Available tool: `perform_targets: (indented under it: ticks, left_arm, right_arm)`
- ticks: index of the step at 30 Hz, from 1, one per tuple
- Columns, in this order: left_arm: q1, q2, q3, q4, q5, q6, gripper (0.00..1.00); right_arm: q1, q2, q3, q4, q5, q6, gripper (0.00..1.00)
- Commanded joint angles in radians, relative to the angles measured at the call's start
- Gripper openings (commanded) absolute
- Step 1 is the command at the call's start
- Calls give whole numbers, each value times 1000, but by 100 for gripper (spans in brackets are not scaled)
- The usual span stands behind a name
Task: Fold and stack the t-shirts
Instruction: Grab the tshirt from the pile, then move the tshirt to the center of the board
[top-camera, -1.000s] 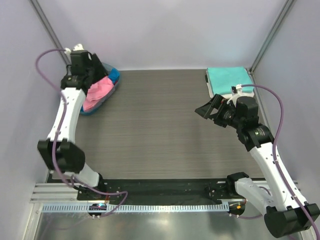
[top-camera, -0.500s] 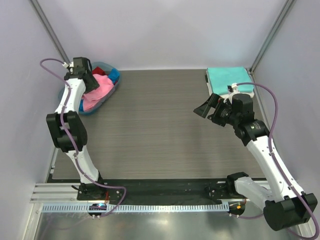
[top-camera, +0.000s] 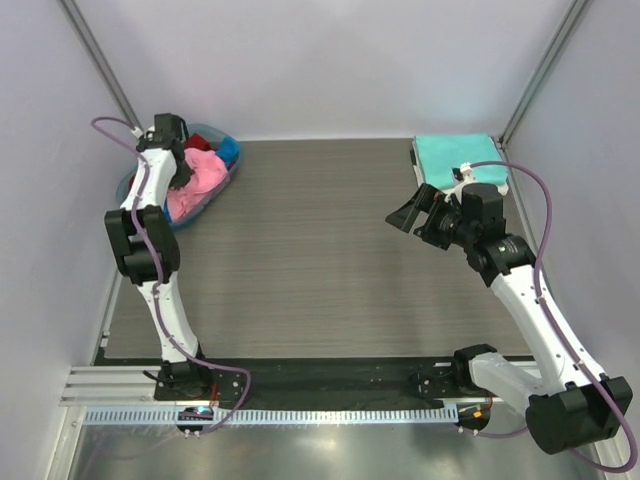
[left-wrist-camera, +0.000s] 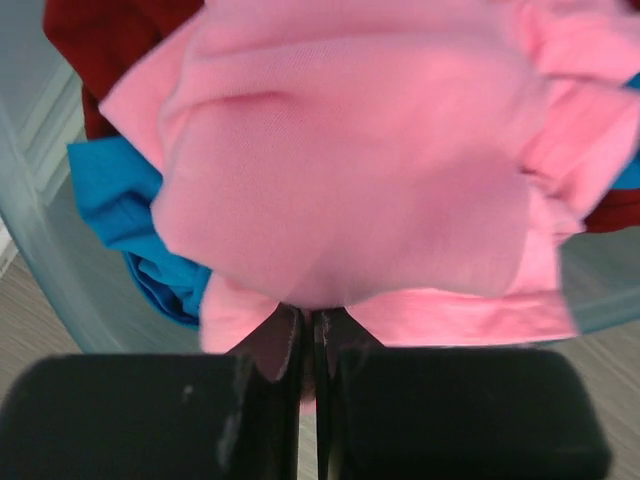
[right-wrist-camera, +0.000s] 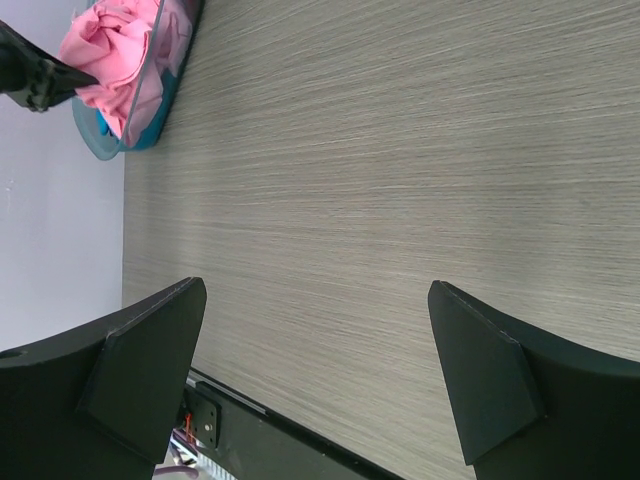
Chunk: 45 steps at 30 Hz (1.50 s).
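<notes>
A bright pink t-shirt (top-camera: 197, 178) lies crumpled on top of a blue t-shirt (left-wrist-camera: 118, 205) and a red t-shirt (left-wrist-camera: 88, 42) inside the basket (top-camera: 128, 187) at the far left. My left gripper (top-camera: 178, 163) reaches down into the basket. Seen from the left wrist, the left gripper (left-wrist-camera: 308, 335) is shut on a fold of the pink t-shirt (left-wrist-camera: 350, 170). A teal t-shirt (top-camera: 457, 157) lies folded flat at the far right. My right gripper (top-camera: 404, 219) hovers over the table's right half, wide open with nothing in it (right-wrist-camera: 315, 290).
The blue-rimmed plastic basket (right-wrist-camera: 143, 128) stands against the left wall by the back corner. Grey walls close in the table on the left, back and right. A black rail (top-camera: 330, 375) runs along the near edge between the arm bases.
The left arm has drawn in and dipped into the basket, and its gripper has closed on the pink t-shirt. The right arm has shifted only slightly and stays open.
</notes>
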<state>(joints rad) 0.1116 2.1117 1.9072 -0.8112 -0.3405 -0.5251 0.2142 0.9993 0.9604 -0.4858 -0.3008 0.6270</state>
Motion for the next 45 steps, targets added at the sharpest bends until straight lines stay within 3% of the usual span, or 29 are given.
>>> perform_targets:
  ticks: [1,6,12,13,16,18,19,22,26,27,30,32,34,36,41,45]
  left_arm:
    - [0,-111,113,3,-8,13,0]
    - [-13,-228,188,70,73,69,0]
    - [-43,-439,182,239,297,47,0]
    - [-46,-472,173,265,384,30,0]
    - [-50,-574,153,366,533,-94,0]
    - [-53,-640,96,455,725,-188,0]
    - [-70,-660,57,495,789,-294,0]
    - [-156,-754,-120,575,949,-372,0]
    - [-268,-936,-509,575,919,-360,0]
    - [-286,-976,-683,573,899,-363,1]
    - [-354,-1097,-948,569,890,-375,23]
    - [-371,-1160,-1141,538,890,-381,31]
    - [-371,-1194,-1215,451,850,-348,48]
    - [-371,-1219,-1218,385,796,-290,53]
    - [-371,-1173,-1183,310,701,-227,57]
    - [-374,-1043,-1157,328,745,-202,57]
  right_arm:
    - [2,1,43,42,3,-4,100]
    - [2,-10,29,44,14,7,100]
    - [4,-10,12,46,23,20,100]
    - [2,-10,9,46,25,20,100]
    - [2,-19,5,36,25,16,100]
    - [2,-34,5,29,28,10,100]
    - [2,-39,6,23,32,10,100]
    - [2,-65,9,-14,49,8,100]
    - [2,-99,-6,-63,61,-3,100]
    - [2,-105,-12,-72,77,-12,100]
    - [1,-126,-51,-99,98,-18,100]
    - [2,-126,-87,-102,101,-15,100]
    - [2,-110,-118,-102,103,-6,98]
    - [2,-62,-126,-96,100,-1,93]
    - [106,76,-120,41,179,43,80]
    - [197,275,-106,163,221,30,75]
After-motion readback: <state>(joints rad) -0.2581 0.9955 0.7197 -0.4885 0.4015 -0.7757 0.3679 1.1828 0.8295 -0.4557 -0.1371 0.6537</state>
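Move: The pink t-shirt is already pinched in the left fingers, its bulk in the bin about 3 cm right and 2 cm back. It goes to the bare table middle, roughly 22 cm back, 37 cm right and 11 cm below; the blue t-shirt lies some 5 cm ahead and 11 cm right of the left hand, the red one about 8 cm ahead and 3 cm right. From the right hand, that table middle is level, some 20 cm left and 22 cm below. The pink t-shirt is swung out of the bin in the left fingers, up about 42 cm while going back and right, then flung steeply down, back and right to the table middle; the fingers open to about half on the way down, and the wrist ends rolled and turned clockwise. The right hand waits, then sinks about 11 cm towards the shirt's right edge, starting to close. ##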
